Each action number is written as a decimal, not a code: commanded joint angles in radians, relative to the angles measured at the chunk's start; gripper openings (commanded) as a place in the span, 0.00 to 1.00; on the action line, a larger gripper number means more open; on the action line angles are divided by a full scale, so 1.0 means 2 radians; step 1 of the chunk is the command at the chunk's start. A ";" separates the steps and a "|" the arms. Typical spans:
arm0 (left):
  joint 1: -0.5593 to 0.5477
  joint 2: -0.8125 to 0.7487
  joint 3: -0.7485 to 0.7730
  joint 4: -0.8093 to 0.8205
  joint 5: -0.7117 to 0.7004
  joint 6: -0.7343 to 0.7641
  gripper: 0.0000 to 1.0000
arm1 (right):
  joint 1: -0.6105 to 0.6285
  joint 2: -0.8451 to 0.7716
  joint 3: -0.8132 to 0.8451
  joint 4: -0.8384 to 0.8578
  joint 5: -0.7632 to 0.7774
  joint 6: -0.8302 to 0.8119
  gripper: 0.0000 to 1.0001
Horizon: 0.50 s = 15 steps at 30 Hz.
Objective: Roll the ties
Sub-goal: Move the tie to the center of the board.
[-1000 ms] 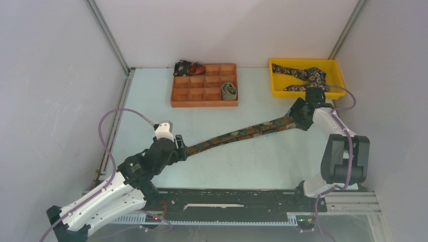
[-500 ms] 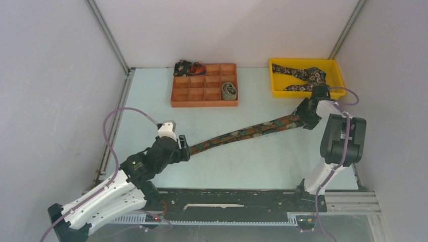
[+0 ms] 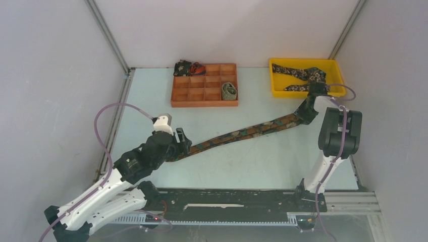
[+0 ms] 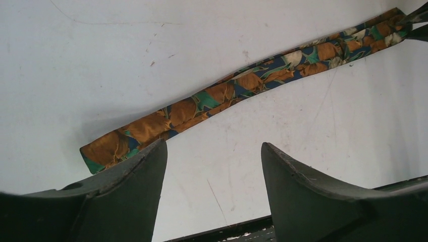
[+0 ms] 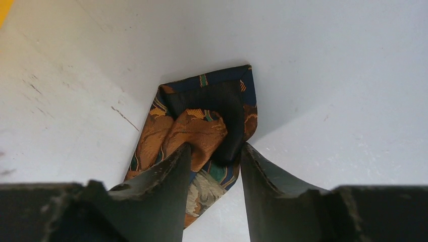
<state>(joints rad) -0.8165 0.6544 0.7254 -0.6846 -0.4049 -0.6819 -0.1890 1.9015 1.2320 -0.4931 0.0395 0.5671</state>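
Observation:
A long brown-rust patterned tie (image 3: 242, 132) lies stretched slantwise across the table. My right gripper (image 3: 303, 117) is at its wide end. In the right wrist view the fingers (image 5: 171, 176) close in on the bunched, folded-over fabric (image 5: 202, 126) from both sides, but that gripper (image 5: 216, 148) is not yet shut on it. My left gripper (image 3: 182, 143) stands open at the narrow end. In the left wrist view the narrow end (image 4: 108, 148) lies just outside the left finger (image 4: 136, 181), and only bare table shows between the fingers of the gripper (image 4: 212, 146).
A brown compartment tray (image 3: 204, 103) at the back holds an olive coil (image 3: 229, 91) and a dark floral roll (image 3: 188, 67). A yellow bin (image 3: 275, 91) at the back right holds another dark floral tie (image 3: 303, 74). Walls stand close on both sides.
The right gripper is closing on the tie's wide end and has shifted slightly back and right. The left arm has edged upward, its fingers a little wider apart.

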 commanded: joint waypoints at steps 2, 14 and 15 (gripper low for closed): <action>0.005 -0.009 -0.008 -0.008 0.000 -0.016 0.75 | 0.002 0.016 0.016 -0.005 0.013 -0.005 0.35; 0.018 -0.019 -0.019 -0.043 -0.022 -0.051 0.78 | -0.044 -0.005 0.030 0.008 0.000 -0.018 0.17; 0.022 -0.019 -0.021 -0.048 -0.026 -0.056 0.79 | -0.052 -0.008 0.032 0.010 0.000 -0.018 0.17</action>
<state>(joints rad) -0.7967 0.6178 0.6987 -0.7441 -0.4152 -0.7441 -0.2333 1.9144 1.2518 -0.4953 0.0231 0.5484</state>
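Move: The tie's right end lies between the right hand's half-open fingers, about 1 cm below the hand point. From there the tie runs to its left end, some 63 cm left and 20 cm back; the yellow bin's middle is roughly 22 cm straight ahead. From the left hand, the tie's left end is about 8 cm left, 3 cm back and 17 cm below, and its right end some 55 cm right, 17 cm forward and just as far below. The right fingers close on the tie's right end down at the board and pinch it together near its tip. That hand stays almost in place while they shut, then starts dragging the end about 1.5 cm to the right, keeping low. The open, empty left hand eases roughly 2 cm left and down, slightly back, towards the tie's left end. ##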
